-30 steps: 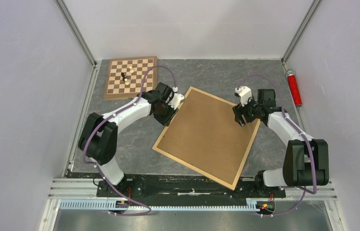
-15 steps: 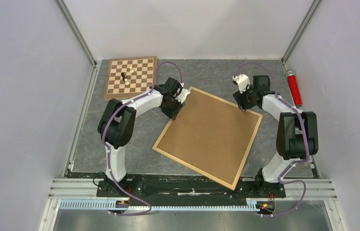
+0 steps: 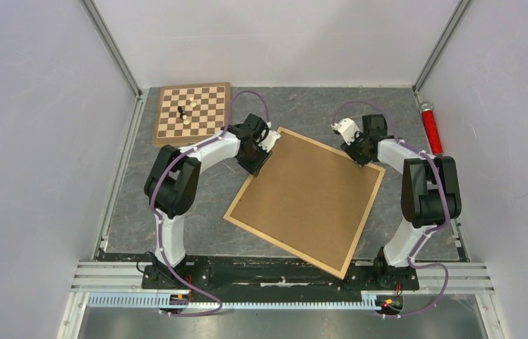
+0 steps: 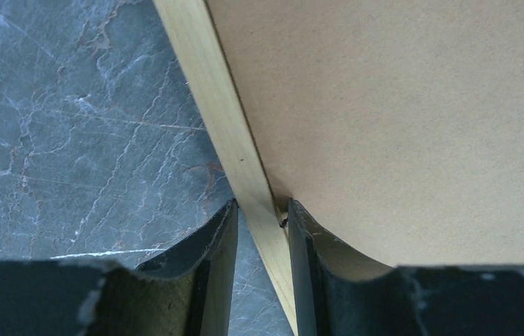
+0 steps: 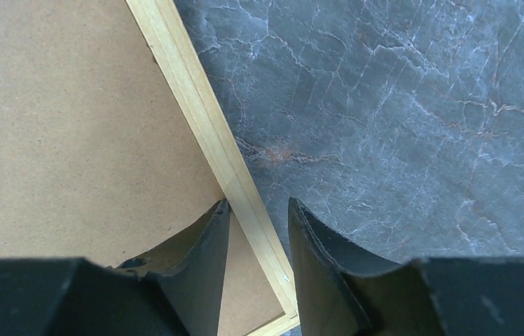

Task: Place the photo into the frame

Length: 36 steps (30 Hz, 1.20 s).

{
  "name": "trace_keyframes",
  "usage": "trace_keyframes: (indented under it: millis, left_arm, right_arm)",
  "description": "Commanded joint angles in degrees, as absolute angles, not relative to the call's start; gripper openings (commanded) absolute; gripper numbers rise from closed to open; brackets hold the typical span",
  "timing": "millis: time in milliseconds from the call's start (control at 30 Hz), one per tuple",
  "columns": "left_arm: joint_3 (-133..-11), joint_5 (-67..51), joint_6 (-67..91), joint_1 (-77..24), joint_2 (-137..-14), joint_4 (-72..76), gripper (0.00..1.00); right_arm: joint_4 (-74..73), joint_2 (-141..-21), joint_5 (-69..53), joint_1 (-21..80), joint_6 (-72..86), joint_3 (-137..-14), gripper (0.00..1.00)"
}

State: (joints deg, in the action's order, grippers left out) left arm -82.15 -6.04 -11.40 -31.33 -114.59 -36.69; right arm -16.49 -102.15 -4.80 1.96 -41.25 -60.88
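The frame (image 3: 250, 176) lies on the table, back up and turned askew, with the brown backing board (image 3: 307, 198) filling it. The photo is hidden. My left gripper (image 3: 265, 148) is midway along the frame's left rail. In the left wrist view the gripper (image 4: 262, 204) is shut on the light wood rail (image 4: 210, 91), one finger outside it and one on the backing board (image 4: 399, 105). My right gripper (image 3: 360, 157) is at the far right corner. In its wrist view the gripper (image 5: 258, 201) stands open astride the rail (image 5: 189, 91), with a gap only on the outer side.
A chessboard (image 3: 192, 113) with a few pieces (image 3: 185, 114) lies at the far left of the grey marbled table (image 3: 303, 106). A red cylinder (image 3: 430, 128) lies by the right wall. White walls close in on three sides.
My right gripper has moved away toward the frame's far right corner and its jaws have narrowed. The left arm shifted a little and is still moving. The frame has not shifted.
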Motion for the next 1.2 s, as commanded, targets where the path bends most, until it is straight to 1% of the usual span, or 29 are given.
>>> trace_keyframes:
  millis: [0, 133, 300, 500, 700, 800, 900, 1033, 1167]
  left_arm:
    - [-86.00, -4.36, -12.88, -34.22, -114.86, -36.65, 0.39]
    - [-92.47, -5.58, -13.20, -36.89, -117.21, -36.58, 0.40]
    - [-104.67, -11.19, -10.33, -40.22, -124.35, -36.65, 0.41]
    - [-117.48, -16.24, 4.89, -42.36, -135.35, -34.70, 0.42]
    - [-131.41, -22.34, 20.18, -42.36, -148.60, -38.34, 0.43]
    - [-132.48, -25.69, 23.40, -42.36, -151.84, -39.58, 0.43]
    - [-129.91, -24.21, 23.51, -42.45, -150.04, -38.46, 0.42]
    - [-129.85, -24.37, 23.65, -42.32, -150.20, -40.07, 0.42]
    - [-129.89, -25.18, 23.94, -42.10, -150.29, -40.25, 0.42]
  right_arm:
    - [-20.64, -107.00, 7.05, 2.15, -46.62, -55.05, 0.39]
    - [-20.12, -106.52, 8.78, 2.31, -47.84, -52.31, 0.38]
    - [-19.83, -106.63, 10.74, 2.56, -48.78, -49.66, 0.38]
    - [-19.92, -105.74, 10.30, 2.59, -48.75, -46.89, 0.37]
    - [-19.95, -104.74, 7.68, 1.95, -47.68, -44.69, 0.37]
    - [-20.71, -103.27, 3.83, 0.38, -46.45, -44.94, 0.37]
    - [-21.12, -100.65, -0.61, -2.35, -44.98, -45.64, 0.38]
    - [-21.67, -95.60, -7.26, -4.44, -42.51, -47.20, 0.43]
    - [-21.96, -89.56, -9.90, -5.89, -40.25, -48.70, 0.45]
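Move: The middle of the frame's far side lies about 27 cm to the left gripper's right and 10 cm ahead, 1 cm lower; the far-left corner is roughly 16 cm ahead and 9 cm right of this gripper. The right gripper sits over that far side, its middle some 11 cm left and 4 cm ahead; the far-right corner, its goal, is about 7 cm right and 3 cm back, the red tube some 24 cm right and 11 cm ahead. Lift the left gripper off the frame's left side and swing it in a low arc about 24 cm right and slightly forward over the backing board towards the far side, sinking again, fingers tilting some 30 degrees farther to the right. Keep the right gripper's inner finger bearing down at the rail's inner edge, easing slightly back and down, then lift slightly and shift it right and back towards the far-right corner. ##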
